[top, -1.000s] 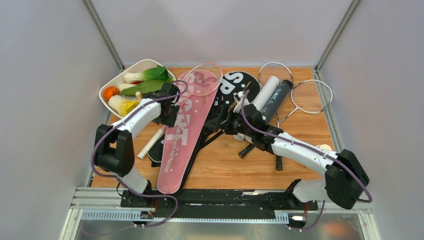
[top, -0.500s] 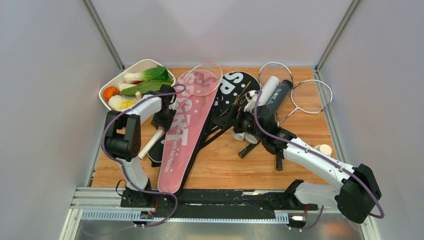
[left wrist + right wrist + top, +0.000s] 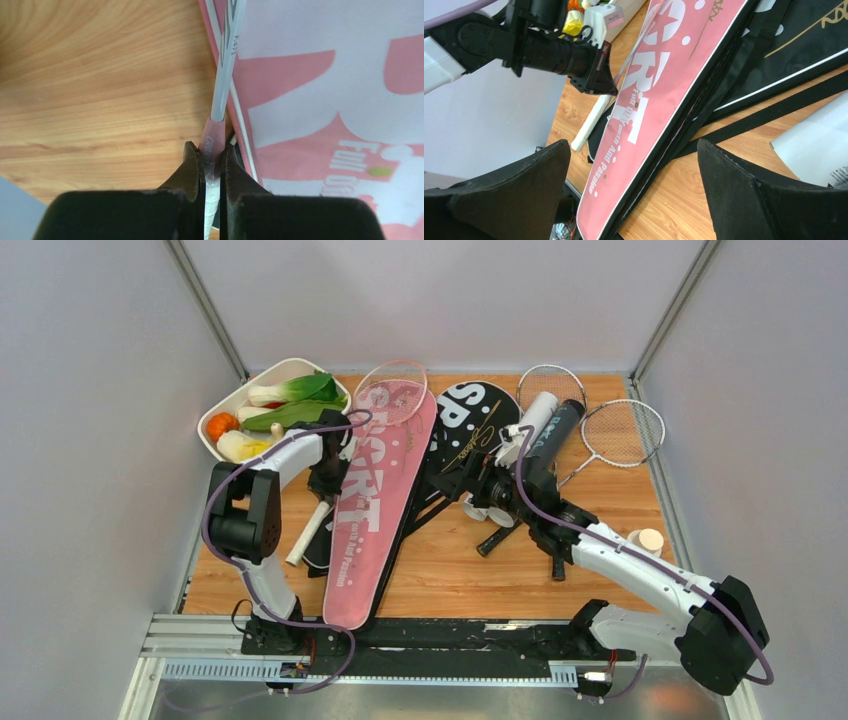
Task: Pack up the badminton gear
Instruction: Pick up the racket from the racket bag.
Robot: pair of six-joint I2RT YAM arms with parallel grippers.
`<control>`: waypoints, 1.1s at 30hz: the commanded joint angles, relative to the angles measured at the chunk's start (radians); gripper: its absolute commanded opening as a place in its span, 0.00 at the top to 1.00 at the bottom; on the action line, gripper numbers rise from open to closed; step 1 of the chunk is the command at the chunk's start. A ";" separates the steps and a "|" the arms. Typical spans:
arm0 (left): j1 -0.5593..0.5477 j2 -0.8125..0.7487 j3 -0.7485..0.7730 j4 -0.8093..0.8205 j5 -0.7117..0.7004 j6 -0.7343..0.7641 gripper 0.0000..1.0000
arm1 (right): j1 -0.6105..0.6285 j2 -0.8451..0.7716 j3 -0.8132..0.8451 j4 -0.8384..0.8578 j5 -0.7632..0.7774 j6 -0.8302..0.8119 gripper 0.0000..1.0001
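My left gripper (image 3: 212,159) is shut on the pink racket (image 3: 391,387) where its grey shaft meets the white grip (image 3: 305,536). The racket lies along the left edge of the pink "SPORT" cover (image 3: 378,502), its head poking out past the cover's top. In the right wrist view the left gripper (image 3: 602,82) shows beside that pink cover (image 3: 664,95). My right gripper (image 3: 634,192) hangs open just right of the pink cover, holding nothing. The black cover (image 3: 482,418) lies to the right, under my right arm.
A white tube (image 3: 533,418) and a black tube (image 3: 557,432) lie at the back right, with two silver rackets (image 3: 622,432) beyond them. A white dish of vegetables (image 3: 262,405) sits at the back left. A small tan-capped bottle (image 3: 646,540) stands near the right edge.
My left gripper has closed on the racket's shaft. The racket head has shifted a little left, and the pink cover's lower end a little right. The right arm drew back to the right, still open.
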 commanded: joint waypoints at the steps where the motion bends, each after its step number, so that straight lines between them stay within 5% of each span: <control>1: 0.000 -0.104 0.014 -0.014 0.112 -0.101 1.00 | -0.003 0.010 -0.056 0.121 0.070 0.109 0.00; 12: -0.035 -0.390 -0.085 0.023 0.162 -0.176 1.00 | -0.003 0.250 0.074 0.235 0.049 0.206 0.07; 21: -0.063 -0.650 -0.286 0.197 0.281 -0.343 1.00 | -0.003 0.609 0.293 0.350 -0.014 0.257 0.10; 33: -0.071 -0.726 -0.414 0.333 0.377 -0.415 1.00 | -0.004 1.027 0.587 0.478 -0.180 0.345 0.25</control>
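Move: The left hand already pinches the pink racket at the top of its grip; the pink racket bag's middle lies about 14 cm to its right, level with it and just below, and the vegetable tray some 25 cm ahead, 16 cm left. From the right hand, the racket's shaft is roughly 14 cm ahead, 24 cm left and 17 cm down; at table height, the pink bag's middle is 18 cm left, 1 cm ahead, the white tube 20 cm right, 13 cm ahead. Left lifts its pinched racket about 10 cm, rightward and back; right reaches left, down, forward towards the shaft. ##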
